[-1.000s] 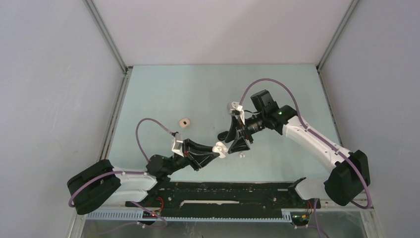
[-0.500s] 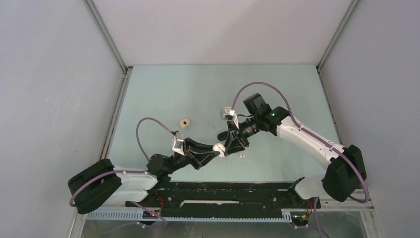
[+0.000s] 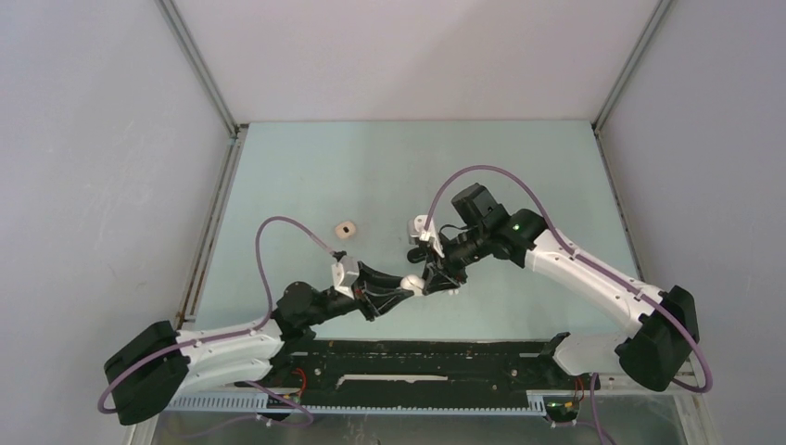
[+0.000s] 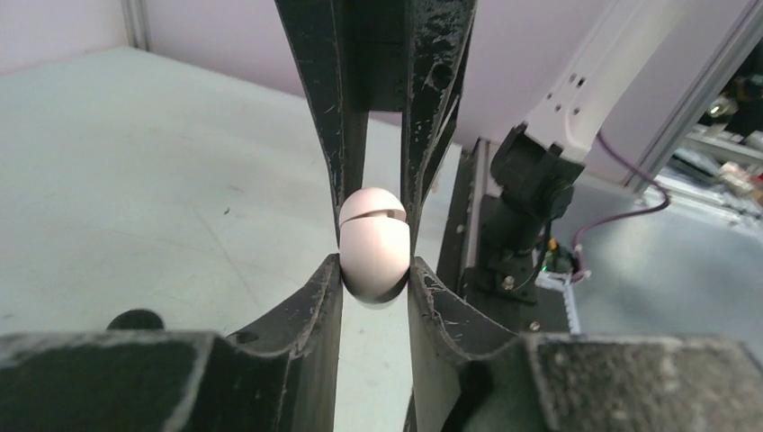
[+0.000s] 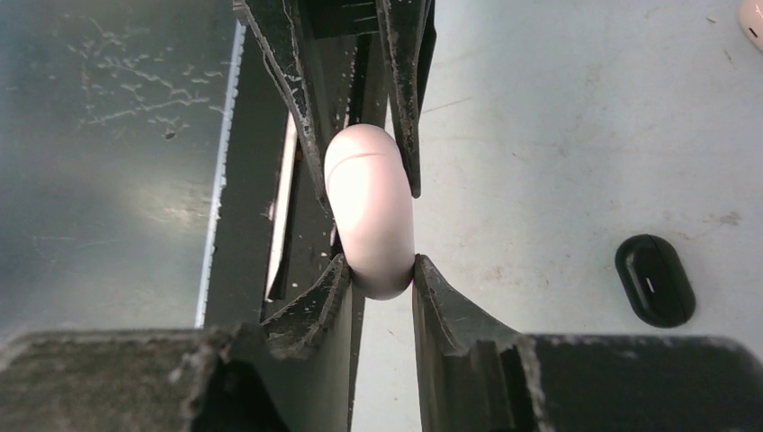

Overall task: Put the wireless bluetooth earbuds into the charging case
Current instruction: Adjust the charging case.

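A closed pale pink charging case [image 4: 373, 247] hangs above the table, gripped from both sides. My left gripper [image 4: 375, 270] is shut on its lower end, and the right arm's fingers [image 4: 326, 135] come in from above. In the right wrist view my right gripper [image 5: 378, 270] is shut on the same case [image 5: 369, 211]. From the top camera the two grippers, left [image 3: 408, 286] and right [image 3: 431, 276], meet at the case [image 3: 413, 282]. One cream thing with a dark centre lies on the table to the left. A tiny white bud [image 3: 453, 290] lies beside the right fingers.
A black oval thing [image 5: 655, 280] lies on the table right of the right gripper in the right wrist view. A pinkish piece [image 5: 752, 18] shows at that view's top corner. The black rail [image 3: 417, 362] with the arm bases runs along the near edge. Grey walls enclose the table.
My right gripper has swung down and left onto the case and closed on it. The left arm, still holding the case, has turned slightly.
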Tool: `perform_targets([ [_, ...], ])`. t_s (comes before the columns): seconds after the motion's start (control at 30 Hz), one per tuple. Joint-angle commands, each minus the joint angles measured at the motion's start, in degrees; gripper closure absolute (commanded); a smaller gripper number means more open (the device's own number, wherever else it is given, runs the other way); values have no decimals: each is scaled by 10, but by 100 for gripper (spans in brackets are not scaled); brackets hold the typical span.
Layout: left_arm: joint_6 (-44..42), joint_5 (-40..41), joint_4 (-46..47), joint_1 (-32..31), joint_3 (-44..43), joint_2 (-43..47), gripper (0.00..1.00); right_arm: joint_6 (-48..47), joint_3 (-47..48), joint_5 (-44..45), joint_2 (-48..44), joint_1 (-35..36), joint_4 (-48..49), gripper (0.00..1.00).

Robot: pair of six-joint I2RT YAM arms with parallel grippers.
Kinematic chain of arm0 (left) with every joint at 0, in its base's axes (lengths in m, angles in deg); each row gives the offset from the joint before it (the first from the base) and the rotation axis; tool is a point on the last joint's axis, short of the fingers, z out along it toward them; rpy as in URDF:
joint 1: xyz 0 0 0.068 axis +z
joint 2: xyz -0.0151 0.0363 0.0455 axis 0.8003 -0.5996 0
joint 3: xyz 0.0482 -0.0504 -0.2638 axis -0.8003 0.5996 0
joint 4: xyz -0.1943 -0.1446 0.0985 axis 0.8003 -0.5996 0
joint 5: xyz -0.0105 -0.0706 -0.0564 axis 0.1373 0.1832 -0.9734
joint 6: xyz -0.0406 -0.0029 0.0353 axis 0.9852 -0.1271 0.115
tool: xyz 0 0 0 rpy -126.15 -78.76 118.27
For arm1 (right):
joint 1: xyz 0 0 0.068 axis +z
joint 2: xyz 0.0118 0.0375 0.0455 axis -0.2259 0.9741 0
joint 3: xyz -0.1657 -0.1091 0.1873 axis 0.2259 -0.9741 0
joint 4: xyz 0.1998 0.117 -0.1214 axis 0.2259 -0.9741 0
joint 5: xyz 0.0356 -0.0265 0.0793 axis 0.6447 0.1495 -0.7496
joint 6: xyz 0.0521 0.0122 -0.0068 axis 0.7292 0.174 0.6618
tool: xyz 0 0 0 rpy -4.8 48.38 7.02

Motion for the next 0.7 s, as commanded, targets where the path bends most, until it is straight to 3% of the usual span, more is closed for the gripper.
perform_targets([
  [0.0, -98, 29, -150, -15, -22, 46, 60, -30, 5, 86, -18, 20, -18, 97],
  [0.17, -123, 64, -211, -42, -35, 42, 44, -60, 6, 193, -11, 77, -47, 97],
  [0.33, -132, 64, -224, -53, -50, 13, 43, -70, 21, 266, 13, 122, -80, 98],
  [0.67, -111, 56, -185, -54, -34, 2, 43, -68, 38, 303, 36, 142, -88, 98],
])
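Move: Between the two grippers hangs the white charging case, held at both ends: its middle is about 2 cm to the right of the left hand and about 1 cm ahead, and about 2 cm to the left of the right hand and 1 cm below it. On the table, some 15 cm below the right hand, the black case lies about 14 cm ahead and 1 cm left, the loose white earbuds 3 cm ahead and 7 cm right. Opening its fingers as it sinks about 6 cm, the left hand lets go of its end of the charging case and tips its fingertips down some 20 degrees. The right hand keeps its pinch on the other end and carries the case down about as far, with a lesser shift to the right, its fingertips turning nearly 30 degrees further towards the table. ##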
